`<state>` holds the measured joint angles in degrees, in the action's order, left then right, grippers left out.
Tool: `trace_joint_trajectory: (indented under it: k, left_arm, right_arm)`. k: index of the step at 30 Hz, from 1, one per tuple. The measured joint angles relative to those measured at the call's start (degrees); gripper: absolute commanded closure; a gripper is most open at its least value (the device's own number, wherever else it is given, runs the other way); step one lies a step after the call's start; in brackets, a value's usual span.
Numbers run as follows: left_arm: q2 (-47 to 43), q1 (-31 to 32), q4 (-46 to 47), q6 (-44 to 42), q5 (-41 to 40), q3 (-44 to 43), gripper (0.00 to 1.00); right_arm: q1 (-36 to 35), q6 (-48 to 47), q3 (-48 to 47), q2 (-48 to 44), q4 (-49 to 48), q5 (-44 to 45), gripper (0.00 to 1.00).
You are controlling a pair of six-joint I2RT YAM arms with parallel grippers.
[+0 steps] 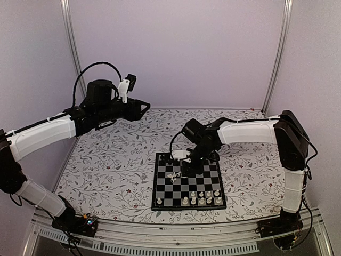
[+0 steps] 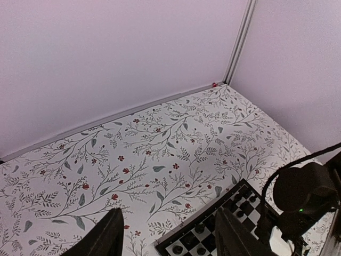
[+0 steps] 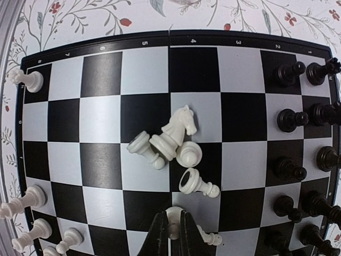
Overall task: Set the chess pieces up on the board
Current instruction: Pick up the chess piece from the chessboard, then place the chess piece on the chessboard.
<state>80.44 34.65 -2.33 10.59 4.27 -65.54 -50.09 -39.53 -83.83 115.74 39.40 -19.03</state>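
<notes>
The board point(image 3: 101, 112) fills the right wrist view. My right gripper point(image 3: 173, 218) is shut on a cream-white pawn point(image 3: 173, 213) near the board's middle; from above, the same gripper point(image 1: 184, 160) is low over the board point(image 1: 155, 181). Just ahead lie a toppled white knight point(image 3: 178, 128) and three white pawns point(image 3: 194, 184); another point(image 3: 210, 238) lies by the right finger. Black pieces point(image 3: 290, 120) stand along one edge, white pieces point(image 3: 24, 200) along the opposite one. My left gripper point(image 1: 144, 106) hangs open and empty, high at the far left, its fingers point(image 2: 109, 234) apart.
A floral cloth point(image 1: 117, 160) covers the table. Lilac walls with metal corner posts point(image 1: 69, 42) close in the back and sides. The right arm's elbow point(image 1: 290, 138) stands over the table's right side. The board's corner with black pieces point(image 2: 200, 229) shows below the left wrist.
</notes>
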Motion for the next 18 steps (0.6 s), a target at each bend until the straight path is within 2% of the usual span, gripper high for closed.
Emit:
trace_joint_trajectory:
  k: [5,12,18]
  left_arm:
    - [0.0,0.0,0.0,-0.22,-0.09,0.0,0.4]
    - [0.0,0.0,0.0,-0.85,-0.22,0.0,0.39]
    - [0.0,0.0,-0.02,-1.14,-0.22,0.0,0.4]
  right_arm:
    - [-0.26,0.04,1.66,-4.57,0.52,-1.25,0.95]
    - [-0.5,-0.2,9.86,-13.22,0.74,-2.58,0.95]
    - [-0.87,-0.39,12.94,-14.53,1.11,-3.13,0.95]
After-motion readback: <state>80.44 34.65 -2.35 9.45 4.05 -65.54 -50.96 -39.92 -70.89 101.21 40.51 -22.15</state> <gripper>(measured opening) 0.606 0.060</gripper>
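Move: Some 8 cm back of the right hand, about level sideways and 3 cm below, lies the empty square at the left end of the white pawn row. The row's end pawn stands 8 cm back and 3 cm right of the hand, the tall white piece behind the gap 11 cm straight back. One fallen pawn lies 2 cm ahead and 2 cm right. From the left hand that empty square is roughly 20 cm back, 8 cm right and 27 cm down. Lifting the white pawn already pinched upright in its shut fingers, the right hand first rises about 4 cm off the middle of the board, then sweeps back 5 cm and right 4 cm towards the white pawn row, sinking a centimetre at the end. The wrist barely turns and the grip is kept. ##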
